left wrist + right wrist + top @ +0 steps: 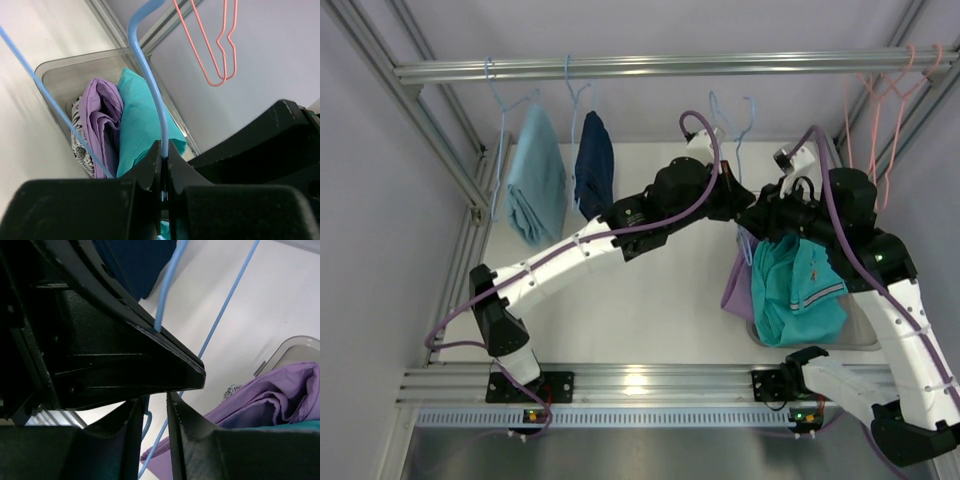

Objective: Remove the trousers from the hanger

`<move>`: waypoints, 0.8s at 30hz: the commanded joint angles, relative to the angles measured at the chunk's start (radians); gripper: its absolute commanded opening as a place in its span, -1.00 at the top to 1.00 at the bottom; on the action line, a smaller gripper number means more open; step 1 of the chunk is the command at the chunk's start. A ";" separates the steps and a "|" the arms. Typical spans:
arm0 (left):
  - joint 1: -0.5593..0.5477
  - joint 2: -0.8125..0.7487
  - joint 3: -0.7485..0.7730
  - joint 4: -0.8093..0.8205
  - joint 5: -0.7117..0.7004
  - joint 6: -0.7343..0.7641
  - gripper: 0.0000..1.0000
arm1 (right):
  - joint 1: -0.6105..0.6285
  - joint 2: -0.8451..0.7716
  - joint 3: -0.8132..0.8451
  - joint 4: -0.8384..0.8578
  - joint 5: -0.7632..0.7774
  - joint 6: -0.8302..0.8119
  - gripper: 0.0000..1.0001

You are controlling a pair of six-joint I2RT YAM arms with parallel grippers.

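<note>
My left gripper (732, 198) (165, 150) is shut on the thin wire of a light-blue hanger (738, 140) (145, 65) whose hook is off the rail. My right gripper (760, 218) (155, 400) sits right against the left one; its jaws stand a narrow gap apart, and the blue hanger wire (167, 290) runs past behind that gap. The pink hanger (880, 110) (218, 84) hangs bare with other pink ones at the far right. A purple garment (737, 285) (270, 395) droops below both grippers. I cannot tell which cloth is the trousers.
A clear bin (865, 345) (65, 75) at the right holds a teal garment (800, 290) (140, 115), the purple cloth and a patterned piece. On the rail (650, 68), light-blue hangers carry a pale blue garment (535, 175) and a navy one (593, 165).
</note>
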 commanded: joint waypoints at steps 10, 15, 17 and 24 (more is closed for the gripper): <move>-0.017 -0.016 0.023 0.064 0.025 0.033 0.36 | 0.009 -0.038 0.012 0.091 0.077 0.009 1.00; 0.006 -0.041 0.015 0.067 0.026 0.066 -0.47 | -0.006 -0.097 0.011 0.059 0.085 0.034 1.00; 0.029 -0.056 0.014 0.072 0.057 0.077 -0.97 | -0.011 -0.123 0.006 0.040 0.085 0.049 1.00; 0.097 -0.147 -0.019 0.144 0.262 0.184 -0.98 | -0.035 -0.177 -0.003 -0.030 0.158 0.051 1.00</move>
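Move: The left hand still pinches a wire of the empty blue hanger at its fingertips, and the right fingertips are about 3 cm to its right, 2 cm back and 3 cm lower. For the right hand the hanger's wire is right at its closing fingertips, about 1 cm ahead and 1 cm to the left. From the right hand the teal trousers in the bin lie about 17 cm to the right, level fore and aft; the purple trousers lie some 6 cm to the right and 4 cm ahead. Both are roughly 33 cm below. The right fingers, already part closed, shut on the wire beside the left fingertips while that hand stays put, and then carry the hanger away about 5 cm in all, right, up and back together, the hand turning some 10 degrees clockwise and tipping slightly up. As the right grip closes, the left fingers open wide and let go of the wire, and the left hand edges forward about 1 cm before backing off some 2 cm up and to the left, away from the right hand. ##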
